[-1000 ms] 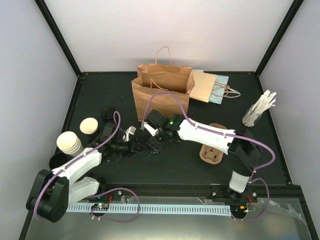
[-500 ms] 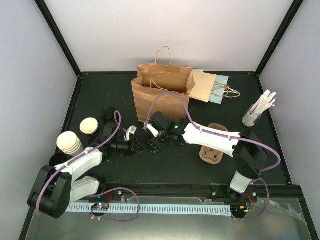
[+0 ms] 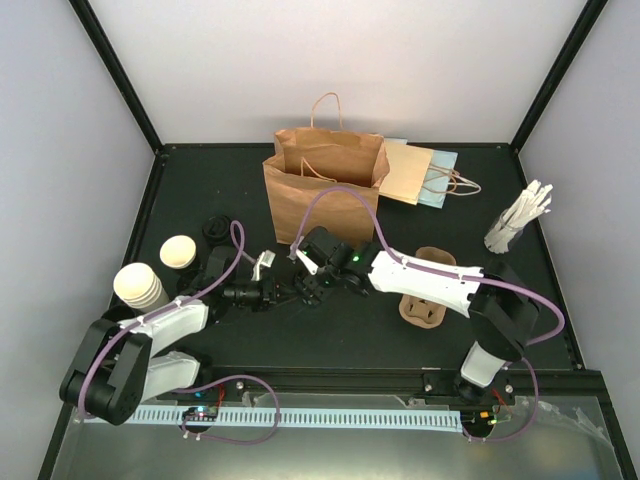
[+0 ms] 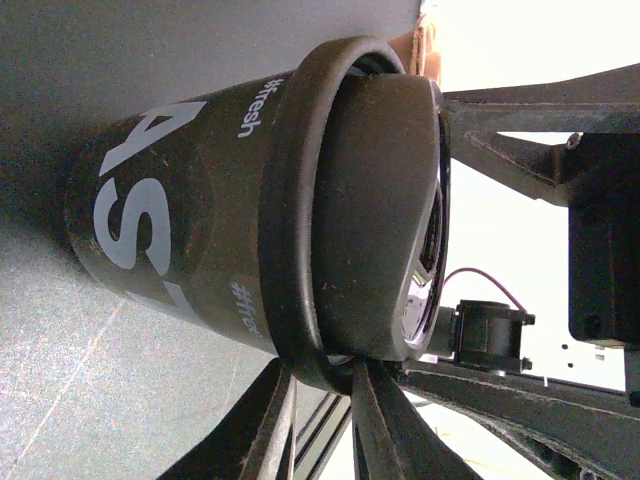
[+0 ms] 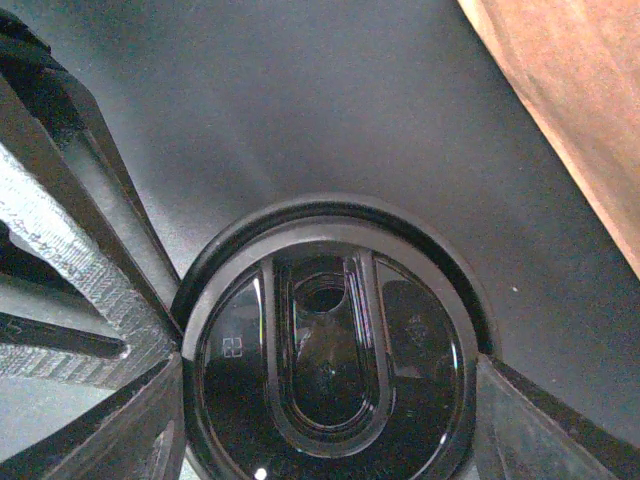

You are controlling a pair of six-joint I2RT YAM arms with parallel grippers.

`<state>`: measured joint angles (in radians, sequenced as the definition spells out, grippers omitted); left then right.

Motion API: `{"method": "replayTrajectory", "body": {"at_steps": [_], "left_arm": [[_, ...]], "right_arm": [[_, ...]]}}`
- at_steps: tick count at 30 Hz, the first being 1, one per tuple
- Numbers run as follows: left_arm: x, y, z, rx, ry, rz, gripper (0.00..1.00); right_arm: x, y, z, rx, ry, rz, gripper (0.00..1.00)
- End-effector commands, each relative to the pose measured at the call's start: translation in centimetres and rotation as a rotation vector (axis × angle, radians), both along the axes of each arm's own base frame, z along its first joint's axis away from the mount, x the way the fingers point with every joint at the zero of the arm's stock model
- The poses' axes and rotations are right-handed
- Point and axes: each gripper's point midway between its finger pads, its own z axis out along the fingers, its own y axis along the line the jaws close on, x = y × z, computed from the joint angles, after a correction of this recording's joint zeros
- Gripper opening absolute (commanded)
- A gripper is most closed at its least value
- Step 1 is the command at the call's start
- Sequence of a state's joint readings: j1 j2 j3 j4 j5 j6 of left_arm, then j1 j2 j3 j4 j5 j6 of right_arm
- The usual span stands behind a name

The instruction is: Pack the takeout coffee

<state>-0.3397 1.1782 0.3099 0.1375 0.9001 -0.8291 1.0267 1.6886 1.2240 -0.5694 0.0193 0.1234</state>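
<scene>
One takeout coffee cup (image 4: 180, 220) with a black sleeve and white lettering stands on the table between my grippers. It wears a black lid (image 5: 325, 370), also seen in the left wrist view (image 4: 370, 200). My right gripper (image 3: 308, 287) is above it, with fingers (image 5: 150, 400) closed on both sides of the lid. My left gripper (image 3: 276, 293) comes in from the left, turned on its side, and its fingers (image 4: 375, 420) pinch the cup's lidded rim. In the top view the cup is mostly hidden by both grippers. A second cream cup (image 3: 178, 250) stands at the left.
A stack of cream cups (image 3: 138, 285) and black lids (image 3: 215, 228) sit at the left. An open brown paper bag (image 3: 322, 185) stands behind the grippers, with a smaller bag (image 3: 418, 172) lying beside it. The brown pulp carrier (image 3: 425, 305) lies under the right arm. Stirrers (image 3: 515, 222) stand at the far right.
The right arm has shifted slightly right, and its gripper has stayed over the cup. The left gripper has stayed at the cup.
</scene>
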Motion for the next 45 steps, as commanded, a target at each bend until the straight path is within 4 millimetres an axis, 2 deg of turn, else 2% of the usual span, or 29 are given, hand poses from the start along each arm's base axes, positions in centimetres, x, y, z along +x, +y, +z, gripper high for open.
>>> {"method": "replayTrajectory", "body": {"at_steps": [1, 4, 7, 14, 18, 23, 27, 29, 31, 37, 41, 45], "left_arm": [[-1.0, 2.1, -5.7, 0.167, 0.143, 0.104, 0.15], [-0.9, 1.9, -5.2, 0.154, 0.137, 0.096, 0.15], [-0.5, 1.9, -3.9, 0.159, 0.104, 0.099, 0.20], [-0.3, 2.7, 1.2, 0.190, -0.011, 0.118, 0.44], [-0.6, 3.7, 4.6, 0.224, -0.089, 0.138, 0.57], [-1.2, 5.0, 7.8, 0.288, -0.167, 0.159, 0.70], [-0.7, 6.5, 9.9, 0.357, -0.249, 0.213, 0.79], [-0.4, 7.0, 11.2, 0.377, -0.302, 0.241, 0.86], [-0.1, 7.6, 12.5, 0.401, -0.351, 0.261, 0.97], [0.7, 9.6, 14.7, 0.508, -0.402, 0.328, 0.99], [1.6, 9.9, 15.4, 0.548, -0.424, 0.326, 0.99], [2.9, 10.2, 17.5, 0.584, -0.478, 0.329, 0.99]], "right_arm": [[-3.7, -2.7, -7.5, -0.163, 0.183, -0.014, 0.65], [-3.7, -2.6, -7.0, -0.148, 0.182, -0.024, 0.65], [-2.9, -2.4, -5.3, -0.121, 0.156, -0.047, 0.65], [-1.2, -3.3, -2.0, -0.095, 0.080, -0.123, 0.65], [-1.2, -4.0, -1.2, -0.090, 0.072, -0.143, 0.65], [-1.4, -4.6, -0.3, -0.068, 0.064, -0.156, 0.65], [-1.7, -5.1, 0.7, -0.049, 0.057, -0.162, 0.65], [-1.8, -5.6, 1.2, -0.046, 0.049, -0.171, 0.65], [-1.8, -6.1, 1.8, -0.042, 0.039, -0.183, 0.65], [-2.3, -7.8, 3.4, -0.016, 0.014, -0.212, 0.65], [-2.5, -8.9, 4.1, 0.003, 0.003, -0.244, 0.65], [-2.8, -10.0, 4.9, 0.017, -0.007, -0.269, 0.65]]}}
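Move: My right hand holds the coffee cup by its lid. The carrier lies about 26 cm to that hand's right, level fore and aft and 8 cm lower, and the paper bag stands some 15 cm ahead and 3 cm right. My left hand's nearly shut fingertips sit at the lid's near rim, the lid's middle being about 3 cm ahead, 2 cm right and 1 cm higher. The stacked black lids stand 16 cm left and 14 cm ahead of that hand, 5 cm lower. After a brief stay at the rim, I take my left hand off the lid, spreading its fingers fully as it lifts about 15 cm and draws 9 cm left, the wrist swinging its fingertips forward and down. My right hand keeps its grip and, starting a little later, carries the cup some 8 cm right towards the carrier, drawing back slightly, rising about 4 cm and turning a little clockwise. ##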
